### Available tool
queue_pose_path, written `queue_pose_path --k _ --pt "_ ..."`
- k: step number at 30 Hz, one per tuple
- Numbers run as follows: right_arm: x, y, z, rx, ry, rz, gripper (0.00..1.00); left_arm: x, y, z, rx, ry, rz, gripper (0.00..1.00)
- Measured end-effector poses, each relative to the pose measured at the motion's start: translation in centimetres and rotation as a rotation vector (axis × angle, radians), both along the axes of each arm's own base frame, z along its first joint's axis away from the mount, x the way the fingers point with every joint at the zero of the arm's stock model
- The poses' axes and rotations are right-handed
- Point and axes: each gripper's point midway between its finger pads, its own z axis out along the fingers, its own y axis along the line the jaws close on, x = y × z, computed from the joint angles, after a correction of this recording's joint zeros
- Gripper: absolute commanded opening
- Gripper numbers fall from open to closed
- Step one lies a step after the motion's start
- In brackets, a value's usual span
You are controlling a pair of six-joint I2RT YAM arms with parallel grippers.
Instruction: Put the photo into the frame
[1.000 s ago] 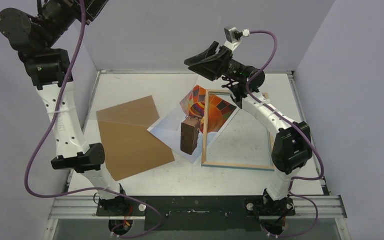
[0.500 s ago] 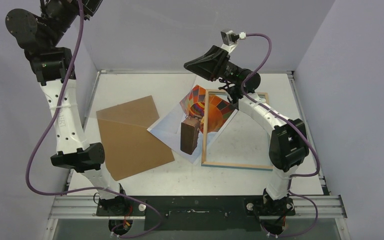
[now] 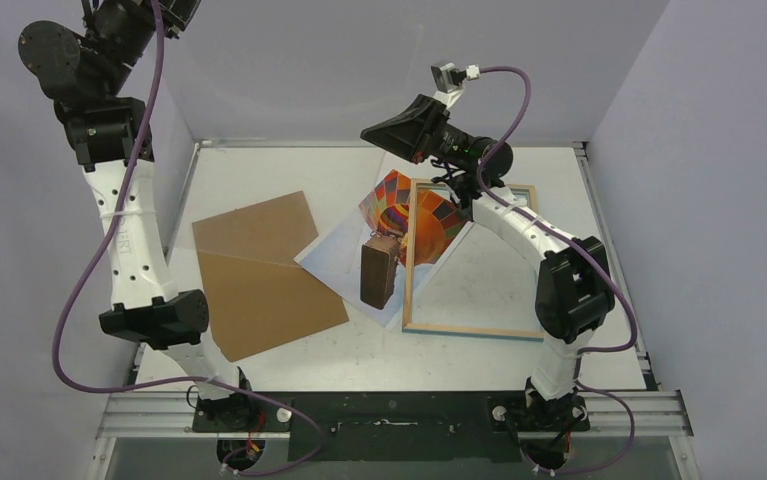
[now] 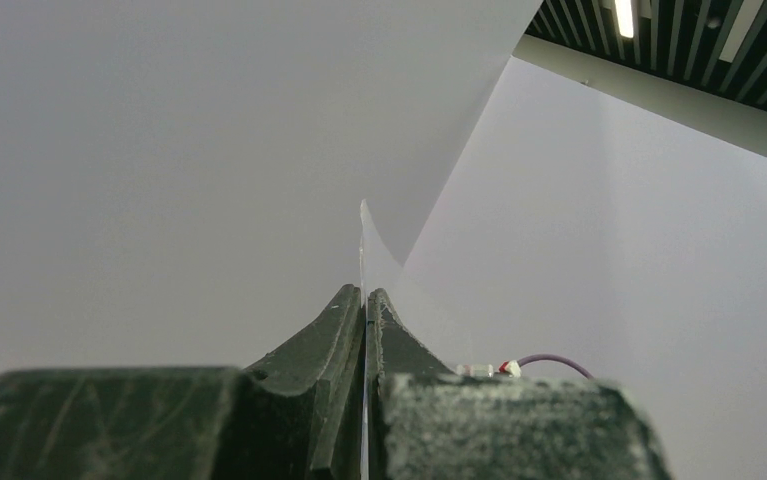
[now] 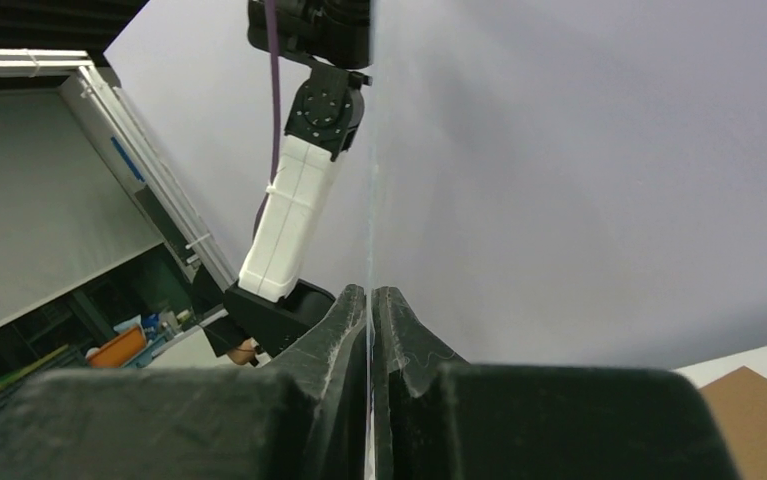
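The photo (image 3: 344,255), a hot-air balloon print, lies flat at the table's middle, with its right part under the left rail of the frame (image 3: 474,330). The frame lies to its right, wood-coloured side up. Both arms are raised above the table with a thin clear sheet (image 3: 279,110) between them. My left gripper (image 4: 364,292) is shut on one edge of the sheet (image 4: 362,250), high at the back left. My right gripper (image 5: 369,290) is shut on the opposite edge (image 5: 371,200); in the top view it (image 3: 364,132) hangs above the photo's far corner.
A plain brown backing board (image 3: 259,290) lies flat left of the photo. Grey walls close in the table at the back and both sides. The left arm's elbow (image 3: 154,318) hangs over the board's near left corner.
My right gripper has closed onto the edge of the clear sheet and shifted slightly left. The left gripper stayed shut on the sheet; photo, frame and board have not moved.
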Motion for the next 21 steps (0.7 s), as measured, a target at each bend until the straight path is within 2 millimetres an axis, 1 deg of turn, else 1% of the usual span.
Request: queue_pose_path --k 1,3,4,6,7,8,11,13,15,17,18,19,20,21 --pt "0.3 0.1 -0.2 -0.009 0.011 -0.006 0.00 0.0 0.0 0.0 -0.003 0.001 0.003 0.09" --pt "1.1 0.2 -0.6 -0.026 0.035 -0.024 0.00 0.1 0.2 -0.2 -0.006 0.005 0.013 0.35" --pt "1.6 0.2 -1.0 -0.039 0.051 -0.037 0.00 0.2 0.3 -0.4 -0.008 0.009 0.021 0.44" --pt "2.4 0.1 -1.6 -0.061 0.082 -0.051 0.00 0.4 0.6 -1.2 -0.005 0.024 0.042 0.56" --pt "3.0 -0.1 -2.0 -0.073 0.102 -0.062 0.00 0.6 0.9 -1.9 -0.004 0.043 0.056 0.62" --pt "3.7 -0.4 -2.4 -0.086 0.125 -0.076 0.00 0.8 1.2 -2.7 -0.002 0.064 0.072 0.69" --pt "6.0 -1.6 -4.1 -0.131 0.208 -0.121 0.00 1.2 2.2 -5.5 0.018 0.131 0.135 0.85" --pt "7.7 -2.3 -5.9 -0.185 0.293 -0.154 0.00 1.6 3.1 -7.8 0.038 0.182 0.195 0.96" --pt "9.3 -3.0 -8.2 -0.253 0.386 -0.189 0.00 2.0 3.9 -11.0 0.072 0.247 0.260 0.97" --pt "10.6 -3.5 -11.4 -0.344 0.486 -0.223 0.00 2.5 4.8 -14.5 0.106 0.323 0.321 0.97" --pt "10.9 -3.8 -12.9 -0.385 0.526 -0.236 0.00 2.7 5.2 -16.2 0.127 0.359 0.344 0.97" --pt "11.2 -4.3 -15.0 -0.447 0.586 -0.249 0.00 3.1 5.6 -18.0 0.149 0.396 0.363 0.97" --pt "11.3 -4.7 -16.5 -0.486 0.625 -0.258 0.00 3.5 5.9 -20.0 0.171 0.439 0.376 0.97" --pt "11.3 -5.2 -18.4 -0.535 0.674 -0.265 0.00 3.8 6.2 -21.5 0.186 0.474 0.384 0.97"
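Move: The right hand, pinching one edge of the clear sheet, has the frame's middle about 22 cm to its right, 10 cm ahead and 45 cm below. The photo lies roughly 11 cm ahead and 3 cm right of that hand, the brown board 5 cm ahead and 22 cm left, both equally far below. From the left hand, also gripping the sheet, the frame is level ahead, some 43 cm right and 66 cm down. Left releases the clear sheet, sinking 20 cm; right carries it some 20 cm down-forward towards the frame. ##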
